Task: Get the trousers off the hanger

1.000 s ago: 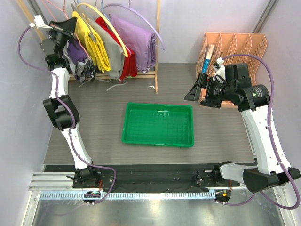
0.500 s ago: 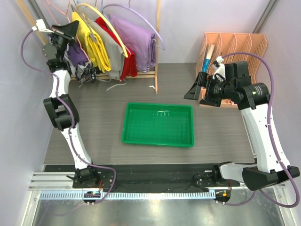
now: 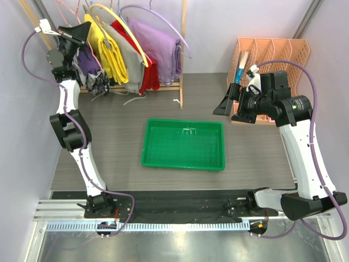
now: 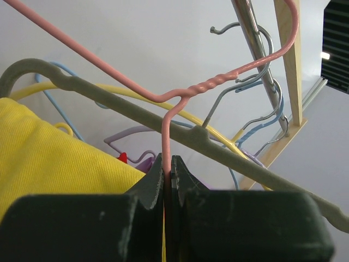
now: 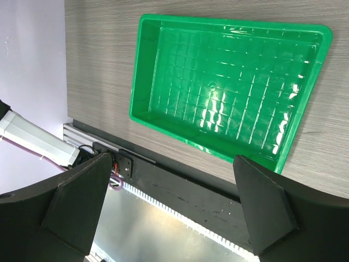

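The trousers [image 3: 91, 70], patched in dark purple, grey and white, hang at the left end of the clothes rack, under my left gripper [image 3: 73, 34]. In the left wrist view that gripper [image 4: 168, 164] is shut on the thin pink hanger [image 4: 165, 128], just below its twisted neck. The hanger's hook curls over the metal rail [image 4: 256, 43]. The trousers do not show in that view. My right gripper [image 3: 223, 106] hovers high at the right, open and holding nothing. Between its fingers [image 5: 170, 164] I see the table's front edge.
Yellow [image 3: 106, 46], grey, red and lavender [image 3: 163, 49] garments crowd the wooden rack beside the trousers. A grey hanger [image 4: 229, 150] crosses just behind my left fingertips. A green tray [image 3: 182, 166] lies mid-table. An orange file holder [image 3: 272, 49] stands at the back right.
My left gripper has shifted slightly at the rack with the pink hanger still clamped. The right arm has not moved.
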{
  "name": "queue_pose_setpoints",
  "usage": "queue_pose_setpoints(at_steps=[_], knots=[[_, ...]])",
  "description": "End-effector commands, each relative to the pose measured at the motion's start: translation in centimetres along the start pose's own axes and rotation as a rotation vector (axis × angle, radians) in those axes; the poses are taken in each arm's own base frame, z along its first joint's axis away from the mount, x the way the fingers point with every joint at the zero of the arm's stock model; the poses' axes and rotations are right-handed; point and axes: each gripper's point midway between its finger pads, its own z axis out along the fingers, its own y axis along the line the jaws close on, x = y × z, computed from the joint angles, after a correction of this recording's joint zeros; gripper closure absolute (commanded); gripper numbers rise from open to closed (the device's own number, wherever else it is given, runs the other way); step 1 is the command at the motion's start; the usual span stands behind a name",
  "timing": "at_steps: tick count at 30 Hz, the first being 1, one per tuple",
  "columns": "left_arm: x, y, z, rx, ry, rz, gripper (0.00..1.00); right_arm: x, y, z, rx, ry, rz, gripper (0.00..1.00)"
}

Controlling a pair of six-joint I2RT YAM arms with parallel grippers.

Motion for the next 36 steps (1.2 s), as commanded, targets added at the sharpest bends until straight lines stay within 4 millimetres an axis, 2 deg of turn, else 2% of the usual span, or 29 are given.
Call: queue_pose_setpoints(at_steps=[1, 9, 16, 17, 18, 19, 20, 21, 22, 24, 25, 26, 31, 34, 36], knots=[[-7.4, -17.4, 0.3, 0.405, -0.151, 0.321, 1.00, -0.2, 1.0, -0.9, -0.033, -0.013, -0.029, 0.00], [-7.8, -20.2, -0.8, 0.491, -0.156, 0.353, 1.00, -0.1, 0.9, -0.7, -0.026, 0.002, -0.025, 0.00], [-8.0, -21.4, -1.3, 0.500, -0.151, 0.367, 1.00, -0.2, 0.7, -0.5, -0.020, 0.008, -0.028, 0.00], [-7.9, -21.0, -1.4, 0.483, -0.147, 0.355, 1.00, -0.1, 0.8, -0.4, -0.021, 0.010, -0.031, 0.00], [-8.2, -22.2, -1.7, 0.485, -0.151, 0.358, 1.00, -0.2, 0.7, -0.5, -0.019, 0.009, -0.030, 0.01], [-8.4, -22.4, -1.8, 0.469, -0.160, 0.348, 1.00, -0.2, 0.7, -0.4, -0.018, 0.011, -0.034, 0.00], [-7.9, -20.7, -1.9, 0.410, -0.149, 0.319, 1.00, -0.3, 0.6, -0.4, -0.015, 0.007, -0.035, 0.00], [-8.5, -23.2, -2.5, 0.419, -0.165, 0.333, 1.00, -0.3, 0.6, -0.3, -0.014, 0.009, -0.038, 0.00], [-8.1, -21.4, -2.9, 0.353, -0.176, 0.291, 1.00, -0.4, 0.5, -0.3, -0.012, 0.006, -0.043, 0.00], [-8.1, -22.0, -3.6, 0.318, -0.178, 0.276, 1.00, -0.5, 0.5, -0.3, -0.012, 0.004, -0.049, 0.00], [-8.4, -24.0, -4.1, 0.323, -0.183, 0.276, 1.00, -0.6, 0.5, -0.3, -0.012, 0.003, -0.053, 0.00], [-7.8, -22.6, -4.4, 0.261, -0.161, 0.231, 1.00, -0.6, 0.5, -0.2, -0.012, 0.004, -0.059, 0.00], [-6.4, -24.1, -7.0, 0.131, -0.106, 0.180, 1.00, -0.6, 0.5, 0.5, -0.026, 0.011, -0.073, 0.00], [-5.5, -23.8, -8.6, -0.020, -0.050, 0.192, 1.00, -0.6, 0.6, 0.8, -0.032, 0.013, -0.082, 0.00], [-5.6, -22.8, -9.4, -0.117, -0.061, 0.211, 1.00, -0.4, 0.9, 1.0, -0.040, 0.021, -0.088, 0.00]])
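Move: The left gripper already holds the pink hanger close to its neck. The patterned trousers hang from it, their middle some 22 cm below, 4 cm back and 3 cm right of the hand; the yellow trousers are level, about 10 cm right and 12 cm lower. The green tray lies roughly 31 cm back, 36 cm right and 46 cm below. From the right hand the patterned trousers are about 31 cm ahead, 48 cm left and 8 cm lower. Keep the left gripper shut on the pink hanger. Ease it up and back together about 4 cm, tipping the fingers up slightly, then pull faster, mainly straight back towards the base, some 18 cm in all and 5 cm higher. Draw the patterned trousers away from the yellow ones and the rod while the fingers level back down. ##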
